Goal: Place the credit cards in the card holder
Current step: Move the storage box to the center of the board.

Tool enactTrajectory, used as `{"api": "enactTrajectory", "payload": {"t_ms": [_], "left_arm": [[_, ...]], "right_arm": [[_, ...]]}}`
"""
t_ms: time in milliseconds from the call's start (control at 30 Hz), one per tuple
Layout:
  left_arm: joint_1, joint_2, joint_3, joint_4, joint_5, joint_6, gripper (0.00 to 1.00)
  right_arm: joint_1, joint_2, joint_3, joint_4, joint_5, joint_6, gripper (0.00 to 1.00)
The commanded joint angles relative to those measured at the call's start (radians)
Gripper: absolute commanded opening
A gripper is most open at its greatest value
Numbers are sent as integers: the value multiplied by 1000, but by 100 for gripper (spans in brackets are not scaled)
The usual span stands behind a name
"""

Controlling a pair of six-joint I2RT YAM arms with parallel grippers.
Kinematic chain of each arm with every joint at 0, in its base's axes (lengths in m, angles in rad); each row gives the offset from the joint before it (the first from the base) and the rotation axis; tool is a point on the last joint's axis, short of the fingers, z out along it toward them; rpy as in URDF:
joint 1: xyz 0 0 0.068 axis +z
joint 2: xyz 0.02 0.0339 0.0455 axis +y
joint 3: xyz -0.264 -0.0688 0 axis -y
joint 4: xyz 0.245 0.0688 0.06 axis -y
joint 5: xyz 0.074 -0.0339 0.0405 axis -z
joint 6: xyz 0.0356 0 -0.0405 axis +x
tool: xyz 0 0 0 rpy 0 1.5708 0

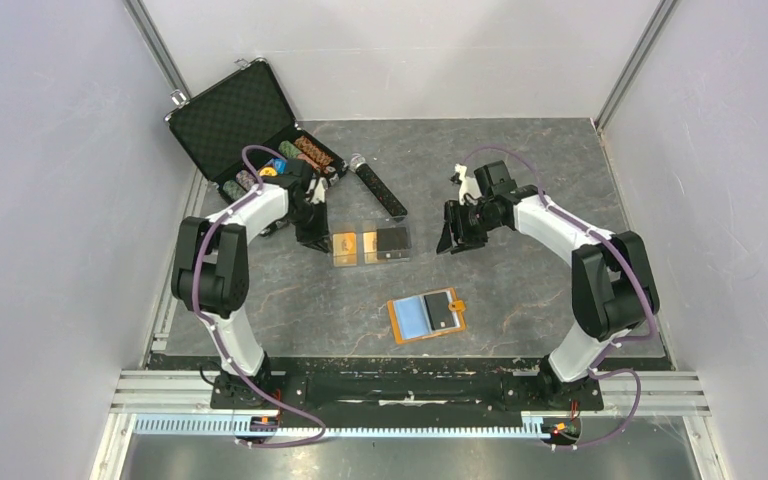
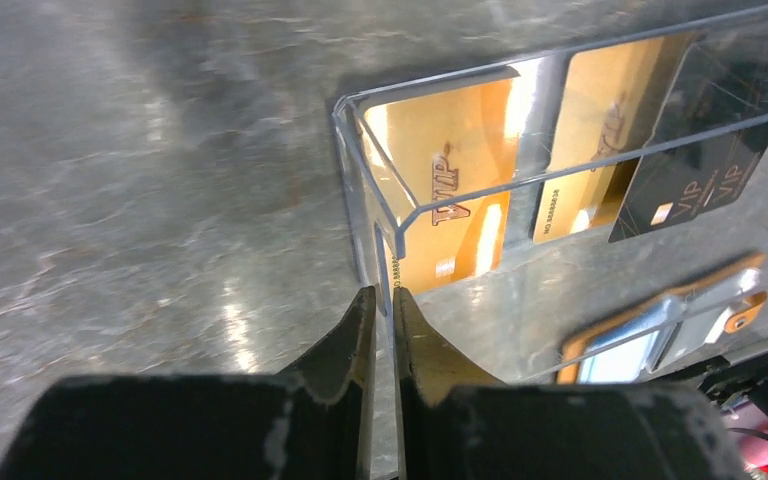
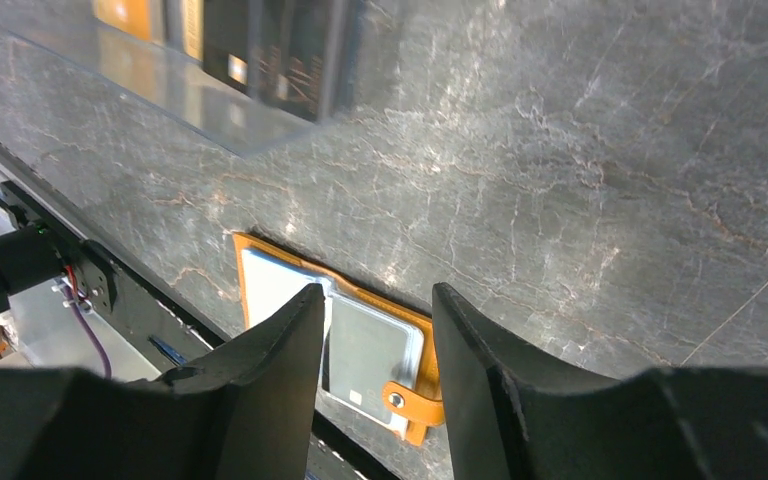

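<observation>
Two gold credit cards (image 2: 450,190) (image 2: 595,150) and two black ones (image 2: 700,170) lie in a clear plastic tray (image 1: 370,258) at mid-table. My left gripper (image 2: 384,300) is shut on the tray's thin left end wall, which shows between the fingers (image 2: 360,330). The orange card holder (image 1: 426,315) lies open nearer the front, with a black card (image 1: 442,313) in its right sleeve. My right gripper (image 3: 378,295) hovers open and empty to the right of the tray. In the right wrist view the card holder (image 3: 360,350) shows between and behind the jaws.
An open black foam-lined case (image 1: 235,115) holding chips stands at the back left. A black cylinder (image 1: 380,188) lies behind the tray. The table's front edge and a black rail (image 1: 410,385) run just past the card holder.
</observation>
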Motion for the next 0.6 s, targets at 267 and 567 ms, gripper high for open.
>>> {"api": "enactTrajectory", "payload": {"t_ms": [267, 567], "left_arm": [[-236, 42, 31, 196, 65, -308, 18], [-336, 47, -27, 349, 150, -486, 40]], "right_arm": [[15, 43, 140, 47, -80, 65, 46], [89, 126, 171, 89, -60, 77, 46]]}}
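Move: The clear storage box with the cards has its left side wall already at the left hand's nearly shut fingertips; its middle lies about 10 cm to that hand's right and 2 cm ahead, slightly lower. From the right hand the box is some 18 cm left, 1 cm ahead and 5 cm down. The open card holder lies about 16 cm back and 25 cm right of the left hand, the microphone some 15 cm ahead and 13 cm right of it. The storage box's left wall stays at the left fingertips as the left hand moves it along the table, about 14 cm to the right and slightly back, tilting some 10 degrees and loosening its pinch near the end. The right hand, part open, rises and reaches forward a few centimetres, then goes left and sinks towards the oncoming box. ##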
